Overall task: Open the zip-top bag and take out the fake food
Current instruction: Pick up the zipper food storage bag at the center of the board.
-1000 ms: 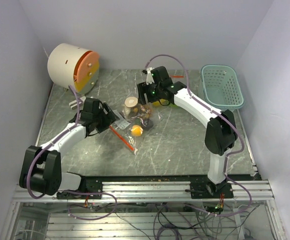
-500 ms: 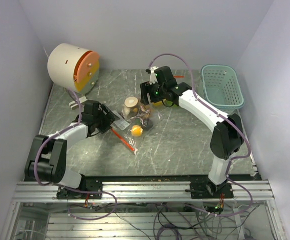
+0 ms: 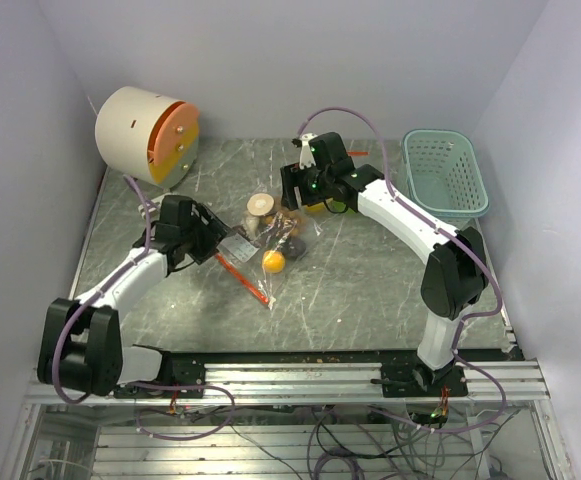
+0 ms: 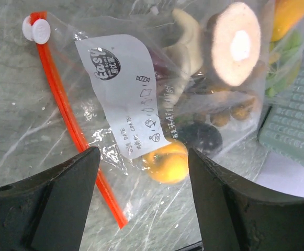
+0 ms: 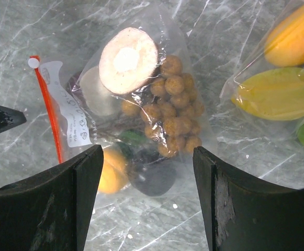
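Note:
The zip-top bag (image 3: 257,243) lies flat mid-table, its red zip strip (image 3: 244,275) toward the near left, and it looks zipped. In the left wrist view the zip strip (image 4: 68,120) ends in a white slider. The fake food shows through the plastic: an orange fruit (image 3: 273,261), a tan mushroom slice (image 5: 128,60), a cluster of brown balls (image 5: 175,110) and a dark lump (image 5: 153,178). My left gripper (image 3: 218,240) is open at the bag's left edge, and its jaws (image 4: 144,157) hold nothing. Over the bag's far side my right gripper (image 3: 294,200) hovers open, its jaws (image 5: 147,154) empty.
A second clear bag (image 5: 277,78) of yellow and green pieces lies just right of the first, under the right arm. A pale teal basket (image 3: 445,172) stands at the back right. A white drum with an orange face (image 3: 145,133) sits at the back left.
My left gripper has stayed almost still at the bag's edge. My right arm shifted a little to the right early on. The bag has stayed put.

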### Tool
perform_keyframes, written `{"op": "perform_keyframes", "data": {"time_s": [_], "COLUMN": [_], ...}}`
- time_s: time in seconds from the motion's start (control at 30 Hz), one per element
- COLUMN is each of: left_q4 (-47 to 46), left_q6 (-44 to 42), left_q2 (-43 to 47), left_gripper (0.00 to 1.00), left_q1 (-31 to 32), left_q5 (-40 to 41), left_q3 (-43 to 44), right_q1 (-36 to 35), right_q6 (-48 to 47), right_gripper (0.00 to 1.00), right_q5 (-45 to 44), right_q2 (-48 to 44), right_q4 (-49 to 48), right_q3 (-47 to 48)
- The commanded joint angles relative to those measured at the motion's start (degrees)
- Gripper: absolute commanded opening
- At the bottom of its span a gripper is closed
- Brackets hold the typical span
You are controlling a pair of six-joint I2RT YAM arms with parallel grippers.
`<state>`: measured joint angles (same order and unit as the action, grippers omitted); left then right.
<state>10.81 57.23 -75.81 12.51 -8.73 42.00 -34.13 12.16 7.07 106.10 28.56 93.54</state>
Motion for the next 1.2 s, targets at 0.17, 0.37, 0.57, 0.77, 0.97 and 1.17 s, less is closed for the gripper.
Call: {"op": "perform_keyframes", "data": {"time_s": [0.17, 0.37, 0.57, 0.77, 0.97, 1.17], "left_q4": [4.28, -5.85, -15.41, -23.6, -26.88, -19.68], "left_q6": [-1.77, -3.33, -1.23, -0.36, -3.61, -5.43], "left_q2": [2.22, -4.09, -11.25, -15.66, -19.76, -15.37], "left_gripper": [0.8, 0.77, 0.73, 0.56, 0.19, 0.07], "left_q1": [-0.92, -1.53, -1.53, -1.53, -1.61, -1.61], "left_q5": [4.6, 3.77, 1.09, -0.43, -2.98, -1.36], "left_q3": [-4.06, -4.41, -6.55, -8.53, -5.69, 0.11], "right_q1": [-0.15, -0.16, -0.18, -0.15, -0.15, -0.36], "right_q6": [1.13, 0.93, 1.15, 0.51, -0.06, -1.82], "right_gripper": [0.69, 0.69, 0.69, 0.69, 0.69, 0.69], "right_q5": [2.41, 2.25, 1.48, 0.98, 0.76, 0.93], "right_q2": [0.94, 0.63, -0.09, -0.09, 0.22, 0.68], "right_q4": [-1.03, -0.42, -0.32, 0.12, 1.3, 2.42], "right_q3": [1.42, 1.32, 0.6, 0.14, 0.79, 3.24]}}
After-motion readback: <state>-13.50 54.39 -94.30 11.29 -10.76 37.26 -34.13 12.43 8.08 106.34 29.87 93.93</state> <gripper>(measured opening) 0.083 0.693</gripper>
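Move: The bag's red zip, near its slider end, lies about 3 cm ahead of the left hand and some 8 cm below. The white label is about 4 cm to that hand's right and 1 cm ahead, the fake orange 12 cm right and 2 cm back, and the ham slice 9 cm right and 11 cm ahead. From the right hand, that part of the zip is roughly 16 cm left, 7 cm back and 15 cm down. The left hand descends about 8 cm, first edging back-left, then forward 5 cm, and pinches the red zip shut-fingered. ##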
